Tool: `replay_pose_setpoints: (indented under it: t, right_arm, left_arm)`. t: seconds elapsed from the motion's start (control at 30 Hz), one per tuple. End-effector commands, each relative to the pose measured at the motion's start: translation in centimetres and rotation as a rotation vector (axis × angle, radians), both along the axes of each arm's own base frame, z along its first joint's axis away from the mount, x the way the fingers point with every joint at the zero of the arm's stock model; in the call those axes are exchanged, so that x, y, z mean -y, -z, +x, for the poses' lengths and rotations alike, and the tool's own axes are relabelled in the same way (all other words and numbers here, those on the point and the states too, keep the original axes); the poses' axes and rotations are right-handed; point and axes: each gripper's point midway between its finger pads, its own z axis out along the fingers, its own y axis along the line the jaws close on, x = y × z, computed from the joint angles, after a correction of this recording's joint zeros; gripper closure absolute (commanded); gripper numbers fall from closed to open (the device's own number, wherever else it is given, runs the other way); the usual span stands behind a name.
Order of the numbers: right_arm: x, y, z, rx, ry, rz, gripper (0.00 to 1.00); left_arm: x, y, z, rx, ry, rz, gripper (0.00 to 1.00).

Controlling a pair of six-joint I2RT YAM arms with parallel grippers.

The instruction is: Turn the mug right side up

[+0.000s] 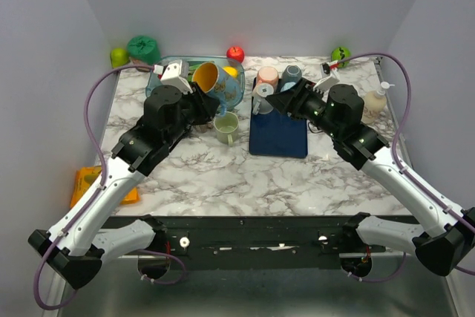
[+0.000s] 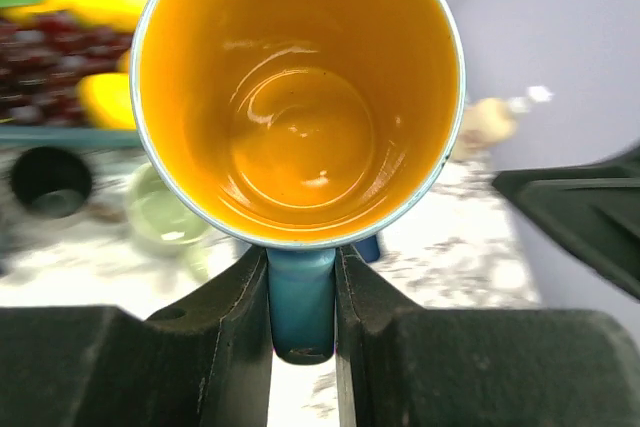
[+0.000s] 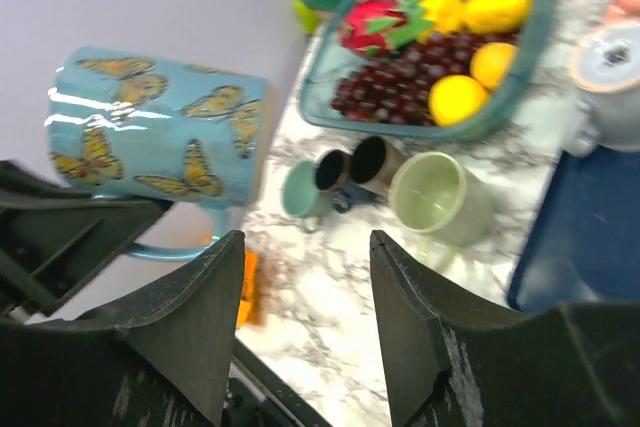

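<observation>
The mug (image 1: pixel 223 85) is light blue with yellow butterflies and an orange inside. It hangs in the air above the table, lying roughly on its side with its mouth toward my left wrist. My left gripper (image 2: pixel 302 277) is shut on the mug's blue handle (image 2: pixel 300 292), and the orange inside (image 2: pixel 298 117) fills that view. From the right wrist the mug (image 3: pixel 150 127) shows at the left, handle downward. My right gripper (image 3: pixel 305 257) is open with nothing between its fingers, a short way right of the mug, and it hovers over the mat.
A pale green mug (image 1: pixel 227 127) stands upright under the held one, beside a small teal mug (image 3: pixel 305 192) and two dark cups (image 3: pixel 372 162). A fruit tray (image 3: pixel 540 37) lies behind. Cups (image 1: pixel 267 76) stand on a blue mat (image 1: pixel 278 139). A soap bottle (image 1: pixel 377 100) stands at the right.
</observation>
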Motion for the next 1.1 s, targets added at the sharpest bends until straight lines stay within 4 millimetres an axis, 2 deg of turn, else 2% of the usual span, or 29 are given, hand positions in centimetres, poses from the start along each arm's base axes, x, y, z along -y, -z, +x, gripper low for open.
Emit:
replay_pose_setpoints:
  t: [0.0,0.07,0.1,0.33,0.37,0.67,0.97,1.07]
  right_arm:
    - [2.5,3.3,0.5,-0.076,0.12,-0.127,0.39]
    - [2.7,4.1,0.7,-0.097,0.133,-0.154,0.39]
    - [2.8,4.3,0.7,-0.103,0.138,-0.162,0.39]
    - [2.5,6.2,1.3,-0.159,0.134,-0.222,0.38]
    - [2.4,6.3,1.4,-0.163,0.133,-0.224,0.38]
    - [2.1,8.0,2.1,-0.205,0.131,-0.276,0.38]
    - [2.3,9.0,2.7,-0.229,0.133,-0.307,0.37]
    - [2.4,9.3,3.0,-0.237,0.135,-0.316,0.38]
  left_arm:
    - [-6.5,-2.0,-0.5,0.07,-0.226,0.163,1.0]
    - [-8.0,-0.9,-0.8,0.038,-0.274,0.229,1.0]
    - [-9.1,0.4,-1.1,-0.002,-0.311,0.28,1.0]
    - [-12.4,7.1,-2.9,-0.198,-0.444,0.398,1.0]
    - [-12.7,8.6,-3.1,-0.23,-0.456,0.421,1.0]
    - [-14.9,17.1,-5.1,-0.408,-0.576,0.5,1.0]
    - [-16.7,21.9,-6.1,-0.472,-0.694,0.499,1.0]
    - [-17.5,22.7,-6.2,-0.483,-0.734,0.499,1.0]
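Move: Below and to the left of the left hand, which already holds the butterfly mug by its handle, the bare table it heads over lies about 6 cm back, 17 cm left and 35 cm down. From this hand, the dark blue mug stands some 6 cm ahead and 13 cm left, the green mug 5 cm ahead and 2 cm right, both about 31 cm lower. From the empty right hand, the grey mug on the tray is about 14 cm ahead, 3 cm left and 30 cm below. Swinging down some 24 cm, about 16 cm left and 8 cm back, the left hand keeps its grip on the mug's handle and carries it towards the bare table on the near side of the small mugs, tipping the fingers well downward and turning counter-clockwise. Meanwhile the right hand, open and empty, sinks about 10 cm with its fingers dipping some 15 degrees, towards the tray's mugs. ##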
